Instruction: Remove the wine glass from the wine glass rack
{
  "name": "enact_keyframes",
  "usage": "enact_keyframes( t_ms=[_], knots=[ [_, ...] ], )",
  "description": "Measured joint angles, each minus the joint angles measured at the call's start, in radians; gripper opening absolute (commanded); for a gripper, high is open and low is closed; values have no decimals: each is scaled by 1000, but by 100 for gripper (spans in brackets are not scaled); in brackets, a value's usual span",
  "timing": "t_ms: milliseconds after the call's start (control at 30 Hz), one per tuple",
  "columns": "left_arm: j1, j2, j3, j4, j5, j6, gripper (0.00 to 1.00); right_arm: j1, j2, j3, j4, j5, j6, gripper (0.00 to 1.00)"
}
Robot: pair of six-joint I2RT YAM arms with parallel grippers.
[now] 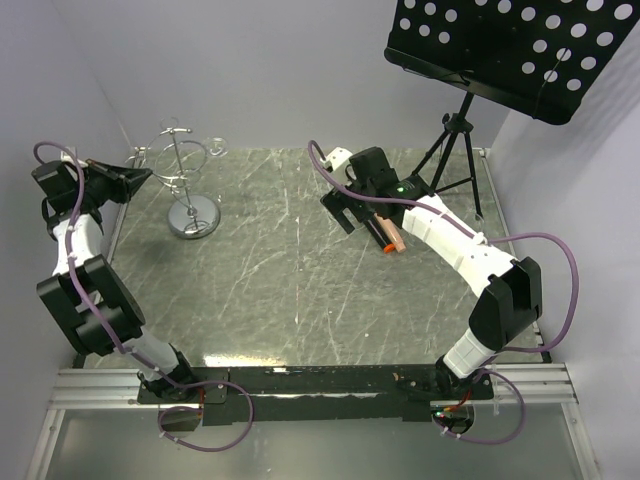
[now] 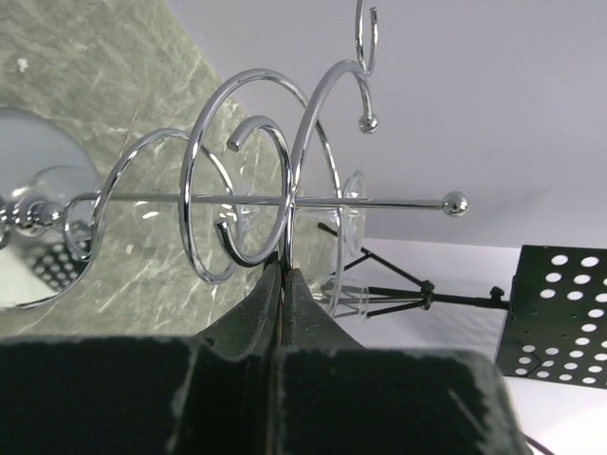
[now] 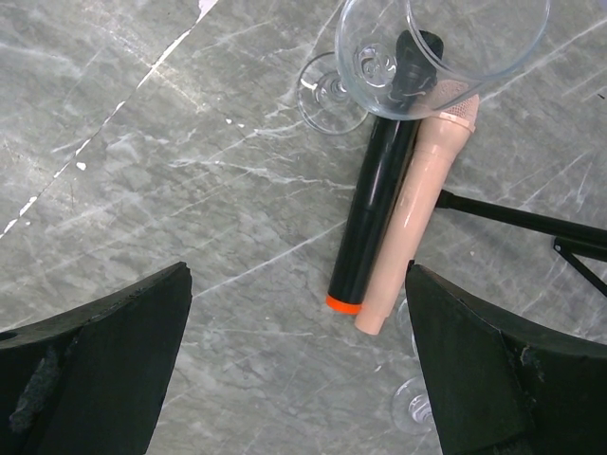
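Note:
The chrome wine glass rack (image 1: 193, 217) stands at the table's back left, its curled arms (image 2: 248, 185) filling the left wrist view. A clear wine glass (image 2: 353, 213) hangs among the loops on the far side, faint in the top view (image 1: 213, 149). My left gripper (image 1: 140, 177) is shut, its tips (image 2: 283, 270) right against a chrome loop, with nothing seen between them. My right gripper (image 1: 346, 212) hovers open (image 3: 299, 275) over mid-table, above a second wine glass (image 3: 446, 43) standing on the marble.
A black tube with an orange end (image 3: 372, 213) and a peach tube (image 3: 417, 223) lie side by side under the right gripper. A third glass's foot (image 3: 413, 406) shows beside the right finger. The black music stand (image 1: 520, 45) on its tripod (image 1: 452, 150) fills the back right.

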Motion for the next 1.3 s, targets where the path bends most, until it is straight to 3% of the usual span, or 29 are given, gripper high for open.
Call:
enact_keyframes(
  t_ms=[67,233,367,467,700,933,1033,1167,1300],
  knots=[
    [5,0,0,-20,3,17,1,0,0,0,1,1,0,100],
    [15,1,6,-53,-11,47,35,0,0,0,6,3,-2,100],
    [20,5,43,-101,-20,74,55,0,0,0,6,3,-6,100],
    [19,5,66,-132,-30,101,65,0,0,0,6,3,-8,100],
    [22,-21,132,-355,-109,262,71,0,1,2,6,1,-8,100],
    [-3,-213,151,-514,-182,559,71,0,5,17,5,-13,-7,100],
    [-112,-335,119,-480,-188,706,71,0,11,26,2,-24,-3,100],
    [-315,-535,-50,-327,-176,848,72,0,23,53,-6,-56,9,100],
    [-548,-653,-249,-112,-280,924,73,1,23,80,-18,-73,11,100]
  ],
)
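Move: The left fingertips are shut on the rack's left wire hook; the hanging wine glass on the rack's far side lies about 14 cm to their right, 4 cm ahead, its middle some 5 cm lower. Between them the rack pole stands roughly 6 cm right and 4 cm ahead, its middle about 7 cm lower. From the right hand, that glass lies some 32 cm left and 10 cm ahead, at much the same height. The left hand eases left by some 2 cm as its fingers spread from shut on the hook to about two-thirds open, letting the wire go, then swings away back and to the right past the near side of the rack pole, about 20 cm rightward and 11 cm back overall, rising some 7 cm. On the way the wrist rolls strongly, its left side coming up by more than 50 degrees, while the tips lift and swing clockwise; the right hand, still wide open, drifts about 2 cm left and up. ##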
